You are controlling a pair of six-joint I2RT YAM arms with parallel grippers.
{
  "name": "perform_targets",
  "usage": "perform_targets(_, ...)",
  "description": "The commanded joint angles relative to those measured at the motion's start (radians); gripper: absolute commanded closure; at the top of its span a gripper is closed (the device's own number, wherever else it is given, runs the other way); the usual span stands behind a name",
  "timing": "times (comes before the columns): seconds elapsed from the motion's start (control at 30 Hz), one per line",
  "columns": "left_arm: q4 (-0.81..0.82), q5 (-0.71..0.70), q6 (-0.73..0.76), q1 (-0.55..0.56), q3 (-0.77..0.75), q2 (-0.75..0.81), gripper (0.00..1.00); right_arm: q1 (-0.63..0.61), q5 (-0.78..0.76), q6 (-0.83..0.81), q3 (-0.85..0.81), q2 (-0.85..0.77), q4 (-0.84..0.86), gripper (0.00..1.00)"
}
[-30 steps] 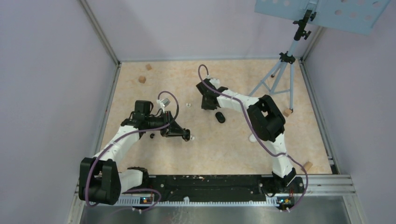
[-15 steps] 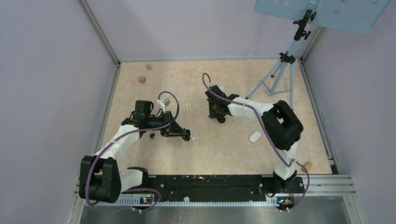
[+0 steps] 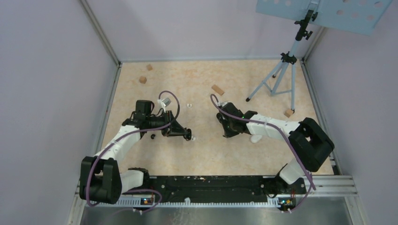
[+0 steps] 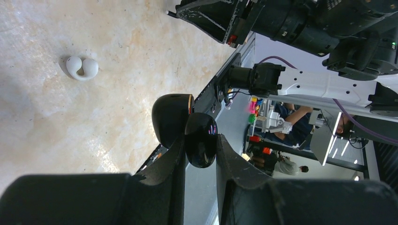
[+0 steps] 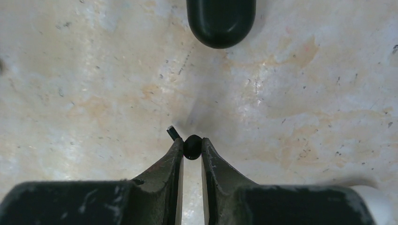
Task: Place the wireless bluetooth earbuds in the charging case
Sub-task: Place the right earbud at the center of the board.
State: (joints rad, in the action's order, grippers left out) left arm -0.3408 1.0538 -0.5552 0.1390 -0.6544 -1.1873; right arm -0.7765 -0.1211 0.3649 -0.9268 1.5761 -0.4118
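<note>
My left gripper point(image 4: 201, 161) is shut on an open glossy black charging case point(image 4: 201, 140), held off the table with its lid point(image 4: 171, 117) swung to one side. In the top view that gripper point(image 3: 180, 133) hovers left of centre. A white earbud point(image 4: 82, 68) lies on the table beyond it. My right gripper point(image 5: 191, 149) is shut on a tiny black earbud point(image 5: 192, 146) just above the table surface, and the bud's stem point(image 5: 172, 132) pokes out past the left finger. From above, the right gripper point(image 3: 229, 130) is at mid-table.
A closed black case point(image 5: 220, 21) lies just ahead of the right fingertips. A white case point(image 3: 256, 138) sits beside the right forearm. A white earbud point(image 3: 189, 105), a black earbud point(image 3: 152, 136) and wooden blocks point(image 3: 217, 89) point(image 3: 142, 79) lie around. A tripod point(image 3: 281, 75) stands back right.
The right arm swung from the back middle toward the near right and its jaws closed on the black earbud, uncovering a wooden block. The left arm stayed still.
</note>
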Motion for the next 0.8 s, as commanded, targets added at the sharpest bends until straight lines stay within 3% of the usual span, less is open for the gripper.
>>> perform_targets(0.0,0.041,0.006,-0.005,0.003,-0.016,-0.002,1.0,-0.003,-0.038,-0.051,0.025,-0.04,0.022,0.92)
perform_targets(0.1,0.04,0.009,-0.005,0.002,-0.018,0.005,1.0,-0.004,-0.061,-0.038,0.031,-0.035,0.03,0.89)
perform_targets(0.23,0.053,0.009,-0.017,0.003,-0.014,0.015,1.0,-0.004,-0.107,-0.005,0.018,-0.041,0.014,0.68)
perform_targets(0.3,0.06,0.01,-0.019,0.002,-0.011,0.011,1.0,-0.003,-0.111,0.025,0.017,-0.06,0.004,0.62)
perform_targets(0.4,0.067,0.009,-0.019,0.003,-0.007,-0.002,1.0,-0.003,-0.132,0.109,0.027,-0.116,-0.016,0.6)
perform_targets(0.53,0.091,0.014,-0.027,0.006,-0.008,-0.022,1.0,-0.003,-0.131,0.352,0.056,-0.179,-0.048,0.6)
perform_targets(0.77,0.091,0.011,-0.028,0.007,-0.019,-0.017,1.0,-0.003,-0.061,0.695,0.183,-0.241,0.061,0.65)
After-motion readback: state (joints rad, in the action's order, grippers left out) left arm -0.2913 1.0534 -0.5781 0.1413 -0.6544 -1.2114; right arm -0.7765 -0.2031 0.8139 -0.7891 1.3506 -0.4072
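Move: The right earbud is still in my right fingers, and its resting spot is nearly straight beneath: about 1 cm to the right and 1 cm down. From this hand the oval black case lies some 9 cm ahead and 2 cm left, the white case about 13 cm right and level in reach, the white earbud pair roughly 14 cm left and 1 cm nearer. For my left hand that spot is about 17 cm right, 2 cm ahead and 12 cm below. I ease my right hand down the last centimetre while it drifts about 1.5 cm to the right, then open the fingers and let go of the right earbud on the board. With the fingers open I lift straight off it some 4 cm, turning the hand about 25 degrees clockwise, and draw back a centimetre or so at the end. ##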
